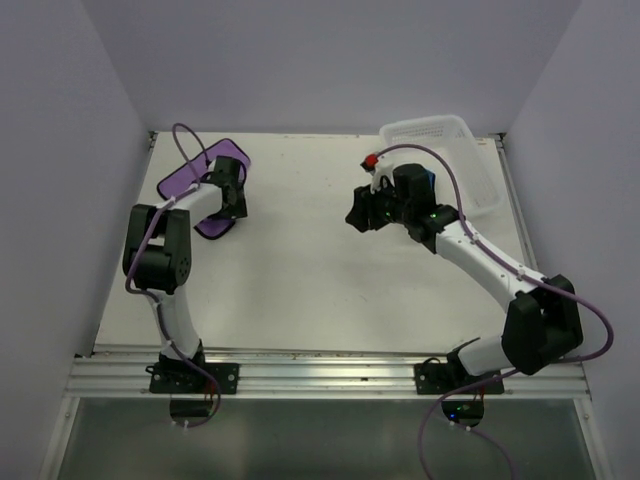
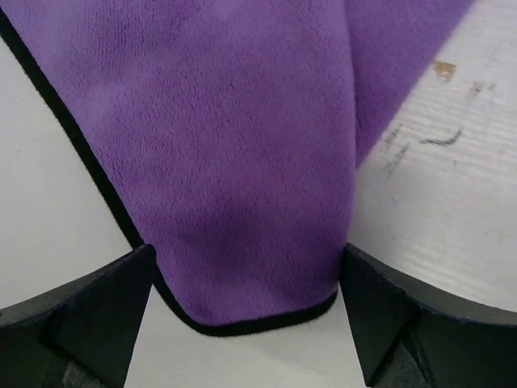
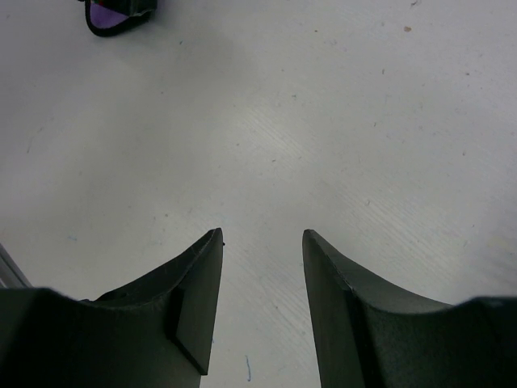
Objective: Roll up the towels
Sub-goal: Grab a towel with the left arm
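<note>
The purple towel (image 1: 183, 181) with a dark stitched hem lies at the back left of the table, folded over on itself. My left gripper (image 1: 231, 204) sits low over its near end. In the left wrist view a rounded corner of the purple towel (image 2: 234, 162) lies between the wide-open fingers (image 2: 97, 307), and neither one presses on it. The blue towel (image 1: 431, 180) shows only as a sliver behind my right wrist, beside the basket. My right gripper (image 1: 364, 216) hangs open over bare table, with nothing between its fingers (image 3: 198, 291).
A white perforated basket (image 1: 445, 133) stands tilted at the back right corner. A small red piece (image 1: 371, 161) is part of the cable end at the right wrist. Walls close the table on three sides. A metal rail (image 1: 320, 372) runs along the near edge.
</note>
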Robot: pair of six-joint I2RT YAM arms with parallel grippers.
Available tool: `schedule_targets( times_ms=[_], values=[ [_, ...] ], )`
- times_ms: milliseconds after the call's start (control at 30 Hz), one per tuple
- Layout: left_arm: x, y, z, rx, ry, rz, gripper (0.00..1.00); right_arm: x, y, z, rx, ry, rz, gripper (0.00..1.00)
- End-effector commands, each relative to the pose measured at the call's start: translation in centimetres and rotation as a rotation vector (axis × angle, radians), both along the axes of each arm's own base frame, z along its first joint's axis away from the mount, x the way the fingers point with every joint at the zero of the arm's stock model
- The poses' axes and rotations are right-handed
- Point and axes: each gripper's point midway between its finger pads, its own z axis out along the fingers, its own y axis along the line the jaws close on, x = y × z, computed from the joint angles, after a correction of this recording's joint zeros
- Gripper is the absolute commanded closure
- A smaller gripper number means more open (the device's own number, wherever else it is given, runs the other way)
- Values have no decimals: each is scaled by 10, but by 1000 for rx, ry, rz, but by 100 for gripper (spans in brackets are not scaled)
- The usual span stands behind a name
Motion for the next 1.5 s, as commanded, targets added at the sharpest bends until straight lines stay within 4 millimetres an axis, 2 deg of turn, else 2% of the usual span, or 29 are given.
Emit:
schedule_targets(
  times_ms=[0,233,333,367,500,533,567,633,667,700,767,867,900,967,1067,1167,1200,1267,1300,1367,1433,1467],
  values=[
    [20,13,-4,4,-25,23,4,4,8,-1,19,-7,17,52],
    [13,21,-23,26,11,33,12,3,8,-3,12,-5,20,52],
    [7,22,-27,26,20,33,19,3,7,-4,4,-5,14,52],
    [6,21,-28,19,22,30,28,3,7,-3,3,-9,15,52],
    [-1,17,-19,-11,11,32,39,2,6,0,0,-14,12,52],
    [0,15,-8,-23,-15,34,42,2,5,1,1,-19,13,52],
    [0,12,-4,-44,-24,24,53,2,5,2,0,-19,11,52],
    [-2,9,6,-68,-48,23,67,1,5,4,4,-24,10,52],
    [-3,5,8,-86,-49,16,82,1,4,5,4,-25,10,52],
    [-6,4,14,-95,-59,14,87,0,5,6,4,-28,12,52],
    [-9,-1,18,-127,-66,7,97,-1,5,8,6,-31,13,52],
    [-15,-12,27,-193,-71,-17,100,-3,6,10,9,-32,19,52],
    [-16,-16,38,-217,-93,-27,100,-4,6,10,9,-31,20,52],
    [-23,-28,49,-281,-105,-54,100,-6,7,15,18,-38,24,52],
    [-38,-51,99,-381,-192,-141,100,-11,10,19,35,-34,40,52],
    [-54,-68,134,-429,-239,-215,100,-19,16,23,59,-25,59,52],
    [-68,-79,155,-452,-268,-262,100,-22,17,26,67,-24,66,52],
    [-86,-98,174,-517,-283,-339,100,-31,20,24,91,-1,77,52],
    [-101,-106,188,-550,-301,-381,100,-34,18,32,108,-15,75,52],
    [-125,-122,196,-637,-279,-442,100,-42,17,28,124,6,72,51],
    [-153,-141,214,-737,-295,-515,100,-50,14,36,149,6,66,51],
    [-164,-148,213,-779,-279,-536,100,-55,13,34,154,19,68,51]
  ],
)
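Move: The purple towel lies under the left hand's open fingers, which straddle its near end; its middle is about 8 cm ahead, 5 cm to the left and 3 cm below. The white basket stands far off, roughly 55 cm right of this hand and 12 cm ahead. From the right hand, the towel's middle is about 38 cm left, 9 cm ahead and 17 cm down. Left fingers dip slightly, close on the purple towel's near end, then lift over 20 cm, swinging back and right. ##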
